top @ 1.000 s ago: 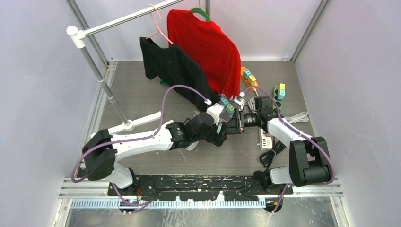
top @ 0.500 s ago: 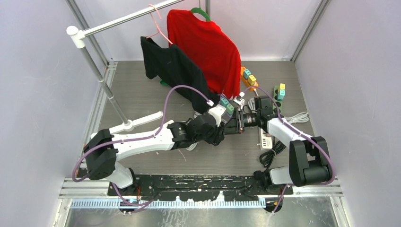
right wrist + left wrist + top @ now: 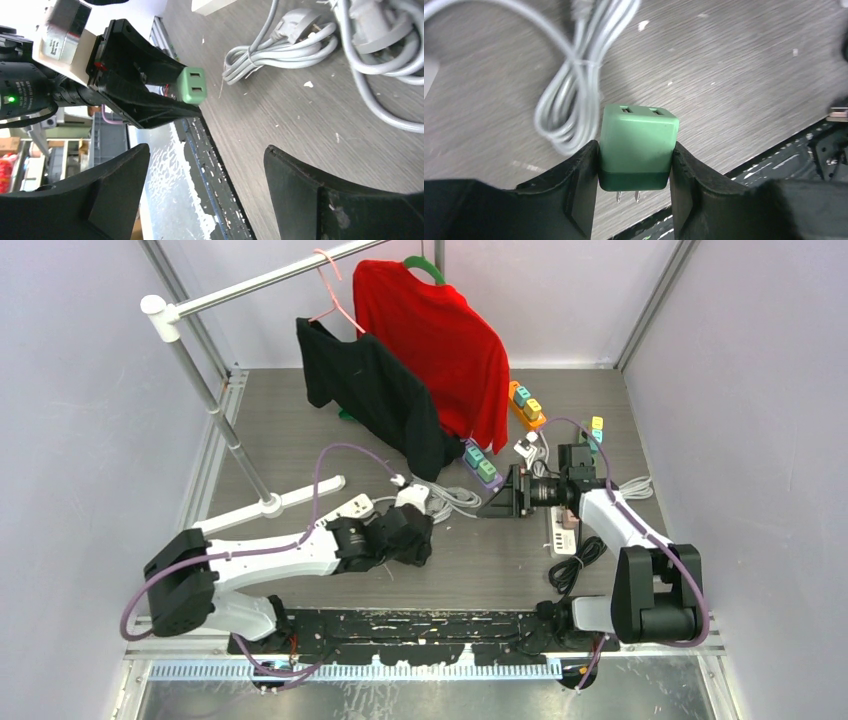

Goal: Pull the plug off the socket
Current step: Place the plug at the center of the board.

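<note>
My left gripper (image 3: 634,151) is shut on a green plug (image 3: 638,145). Its two metal prongs are bare and hang above the wooden table. The right wrist view shows the same plug (image 3: 192,85) between the left fingers (image 3: 150,107), away from any socket. A purple socket strip (image 3: 482,466), with teal plugs still in it, lies by the hem of the red shirt. My right gripper (image 3: 206,150) is open and holds nothing. From above, it (image 3: 505,502) hovers just right of the strip, and the left gripper (image 3: 412,536) is down to the left.
Grey coiled cables (image 3: 450,498) lie between the arms. A white power strip (image 3: 345,508) sits left and another (image 3: 562,532) under the right arm. An orange strip (image 3: 526,405) and a dark one (image 3: 592,432) lie behind. A red shirt (image 3: 435,340) and a black garment (image 3: 375,390) hang from the rack.
The left gripper closed on the green plug and drew back to the near left, away from the purple strip. The right gripper went from shut to open.
</note>
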Controlling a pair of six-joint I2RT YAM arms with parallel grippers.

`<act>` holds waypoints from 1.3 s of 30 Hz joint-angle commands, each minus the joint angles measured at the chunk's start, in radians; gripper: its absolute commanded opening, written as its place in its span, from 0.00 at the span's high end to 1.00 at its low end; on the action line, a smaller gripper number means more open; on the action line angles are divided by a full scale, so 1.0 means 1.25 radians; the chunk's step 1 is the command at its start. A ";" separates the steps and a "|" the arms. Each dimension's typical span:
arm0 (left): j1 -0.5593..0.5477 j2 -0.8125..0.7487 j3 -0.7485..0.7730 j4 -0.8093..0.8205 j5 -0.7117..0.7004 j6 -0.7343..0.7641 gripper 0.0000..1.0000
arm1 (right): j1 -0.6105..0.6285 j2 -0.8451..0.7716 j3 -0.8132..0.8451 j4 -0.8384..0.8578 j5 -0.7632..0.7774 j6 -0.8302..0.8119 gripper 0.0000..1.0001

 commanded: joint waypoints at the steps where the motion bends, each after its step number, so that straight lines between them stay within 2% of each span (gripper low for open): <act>1: 0.007 -0.117 -0.050 -0.091 -0.112 -0.148 1.00 | -0.027 -0.040 0.015 -0.031 0.020 -0.067 0.11; 5: 0.041 -0.199 -0.107 -0.177 -0.159 -0.258 1.00 | -0.044 -0.042 0.012 -0.032 0.032 -0.076 0.11; 10: 0.151 -0.294 -0.187 -0.257 -0.093 -0.344 1.00 | -0.055 -0.042 0.011 -0.038 0.046 -0.088 0.11; 15: 0.180 -0.361 -0.203 -0.388 -0.161 -0.423 1.00 | -0.058 -0.037 0.010 -0.039 0.051 -0.091 0.11; 21: 0.192 -0.345 -0.193 -0.501 -0.204 -0.504 1.00 | -0.060 -0.034 0.009 -0.040 0.052 -0.093 0.11; 28: 0.198 -0.251 -0.153 -0.581 -0.233 -0.566 1.00 | -0.066 -0.041 0.008 -0.040 0.053 -0.094 0.10; 33: 0.212 -0.230 -0.144 -0.590 -0.237 -0.583 1.00 | -0.069 -0.045 0.006 -0.041 0.052 -0.094 0.10; 39: 0.262 -0.276 -0.166 -0.585 -0.228 -0.589 1.00 | -0.070 -0.045 0.005 -0.040 0.051 -0.095 0.10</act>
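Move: I hold the green plug in my left hand. The bare patch of board it is going to lies about 23 cm to the left, 2 cm back and 8 cm below. The white socket's middle is some 20 cm left and 6 cm ahead, and its coiled grey cable is only about 4 cm left and 4 cm ahead; both lie 8 to 9 cm down. From my empty right hand that patch is roughly 35 cm left, 7 cm back and 13 cm below. I swing my left hand about 23 cm left, past the coiled cable to just in front of the white socket, sinking some 5 cm and drawing slightly back, fast at first and then easing off. My wrist turns about 55 degrees counter-clockwise, and the fingers keep their pinch on the green plug. My open right hand eases roughly 3 cm away to the right and forward. ##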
